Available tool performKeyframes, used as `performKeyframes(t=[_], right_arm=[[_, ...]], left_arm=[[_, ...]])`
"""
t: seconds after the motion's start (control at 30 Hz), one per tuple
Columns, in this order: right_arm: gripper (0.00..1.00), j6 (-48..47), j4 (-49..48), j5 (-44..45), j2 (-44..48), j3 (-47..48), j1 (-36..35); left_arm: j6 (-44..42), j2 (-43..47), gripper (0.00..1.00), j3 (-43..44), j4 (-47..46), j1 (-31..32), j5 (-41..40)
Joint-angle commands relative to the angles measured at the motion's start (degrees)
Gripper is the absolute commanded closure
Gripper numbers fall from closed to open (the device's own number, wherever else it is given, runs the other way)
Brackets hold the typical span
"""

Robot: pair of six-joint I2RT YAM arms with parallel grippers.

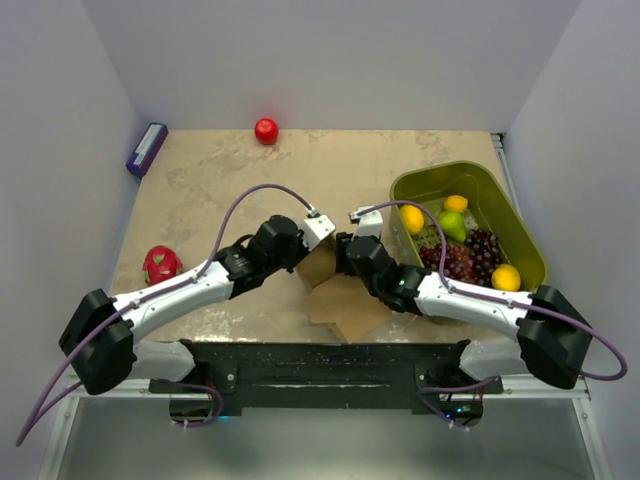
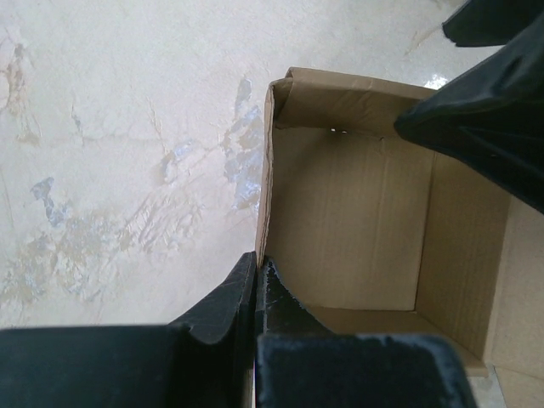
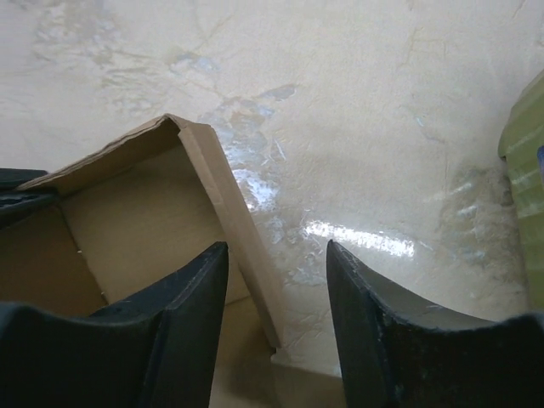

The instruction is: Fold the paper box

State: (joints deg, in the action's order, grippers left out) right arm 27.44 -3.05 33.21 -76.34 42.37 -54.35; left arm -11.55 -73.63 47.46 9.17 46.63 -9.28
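Observation:
The paper box (image 1: pixel 322 268) is brown cardboard, partly raised, standing open-topped between the two arms, with a flat flap (image 1: pixel 348 310) lying toward the near edge. My left gripper (image 2: pixel 257 260) is shut on the box's left wall (image 2: pixel 265 170), one finger outside and one inside; from above it (image 1: pixel 316 250) meets the box's left side. My right gripper (image 3: pixel 276 253) is open and straddles the box's right wall (image 3: pixel 223 195), touching neither face that I can see. Its dark fingers (image 2: pixel 484 119) also show over the box's far right corner.
A green basket (image 1: pixel 440 172) holding lemons, a lime and grapes stands at the right; its rim (image 3: pixel 523 144) is close to my right gripper. A red apple (image 1: pixel 266 131) and a purple block (image 1: pixel 147 148) lie at the back, a red dragon fruit (image 1: pixel 161 264) at the left.

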Motion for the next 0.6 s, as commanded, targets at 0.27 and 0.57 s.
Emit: performKeyframes(t=[0.27,0.57], right_arm=[[0.24,2.5,5.7,-4.0,8.8,0.8,0.1],[0.09,11.4,28.7,0.5,11.3,8.7,1.1]], left_arm=[[3.5,-3.4,1.00,4.0,2.1,0.0,-5.7],[9.7,-6.4,1.00,5.8,4.4,-2.9,-9.0]])
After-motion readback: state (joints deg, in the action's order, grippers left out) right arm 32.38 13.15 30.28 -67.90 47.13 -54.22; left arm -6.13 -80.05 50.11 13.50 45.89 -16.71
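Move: The box hangs from the left fingers by its left wall, its middle about 5 cm to the right of that hand, 4 cm lower and roughly level fore and aft. From the right hand, whose half-open fingers straddle the box's right rim, the loose lid panel's middle lies some 11 cm back, 1 cm right and 6 cm below; the box's middle is about 5 cm left, 2 cm back and 5 cm below. The green basket's middle is some 27 cm right and 4 cm ahead. The box, still pinched by its left wall in the shut left fingers, is carried down about 3 cm and some 2 cm left, turning roughly 10 degrees counter-clockwise. Meanwhile the right hand draws up and back off the right rim, around 4 cm in all, easing right late on while its half-open fingers spread nearly wide. ##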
